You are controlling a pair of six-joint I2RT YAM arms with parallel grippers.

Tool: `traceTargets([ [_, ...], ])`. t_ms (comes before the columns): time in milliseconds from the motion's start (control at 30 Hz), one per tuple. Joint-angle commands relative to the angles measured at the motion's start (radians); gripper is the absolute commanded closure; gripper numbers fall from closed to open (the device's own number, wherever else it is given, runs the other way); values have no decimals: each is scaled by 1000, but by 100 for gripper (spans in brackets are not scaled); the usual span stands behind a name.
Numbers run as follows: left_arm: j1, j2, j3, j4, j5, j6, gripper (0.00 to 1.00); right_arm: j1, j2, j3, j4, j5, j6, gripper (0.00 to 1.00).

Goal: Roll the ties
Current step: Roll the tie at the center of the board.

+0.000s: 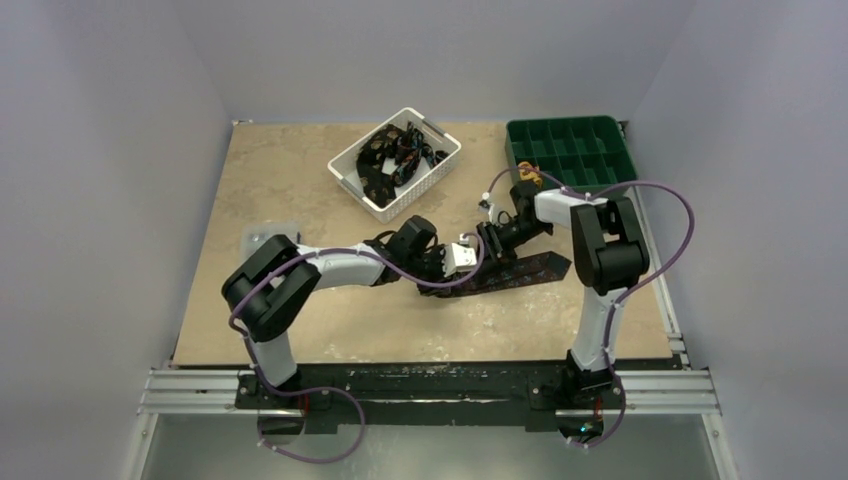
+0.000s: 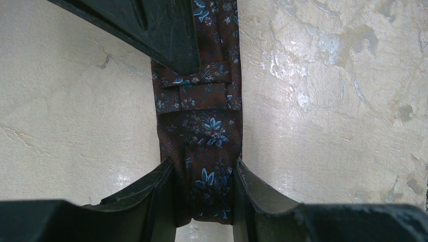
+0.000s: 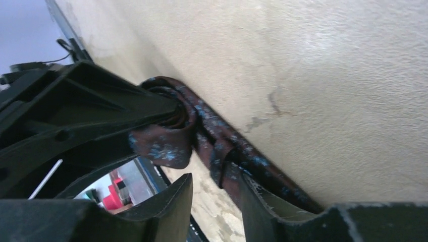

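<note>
One dark brown tie (image 1: 530,268) with pale blue flowers lies on the table in front of the right arm, running right from both grippers. My left gripper (image 1: 462,262) is shut on the tie's narrow end (image 2: 209,176), which sits folded between its fingers (image 2: 207,194). My right gripper (image 1: 493,248) stands just beyond, its finger (image 2: 161,30) over the tie. In the right wrist view its jaws (image 3: 216,179) are apart, the tie (image 3: 237,151) runs along the right finger, and a curled tie end (image 3: 164,146) hangs from the left gripper (image 3: 75,111).
A white basket (image 1: 440,170) holding more dark ties (image 1: 395,155) stands at the back centre. A green divided tray (image 1: 570,150) sits at the back right, close behind the right arm. The table's right edge rail (image 1: 670,310) runs beside the right arm.
</note>
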Motion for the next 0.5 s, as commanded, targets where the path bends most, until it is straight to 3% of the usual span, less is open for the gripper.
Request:
traceTargets([
  [0, 7, 65, 9, -142, -65, 25, 78, 1, -102, 1, 21, -101, -41, 55],
  [100, 7, 75, 26, -154, -64, 29, 78, 19, -131, -14, 60, -140, -2, 42],
  [467, 6, 90, 46, -170, -81, 29, 75, 124, -74, -44, 123, -212, 55, 45],
])
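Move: The tie's roll sits pinched in the left hand, right at its hand point; from the right hand it lies about 8 cm to the left and 3 cm back, at roughly the same height. The keeper loop on the flat strip is only some 2 cm left and 2 cm back from the right hand, 1 cm lower. The tie's wide end spreads about 12 cm to that hand's right, 3 cm ahead, on the board. The rolled tie stays pinched in the left fingers, held almost still, while the right hand comes up off the flat strip beside it. The right hand climbs nearly 5 cm, its fingers opening wider, then sweeps about 4 cm left and slightly back towards the roll, its fingertips tilting up some 10 degrees. ##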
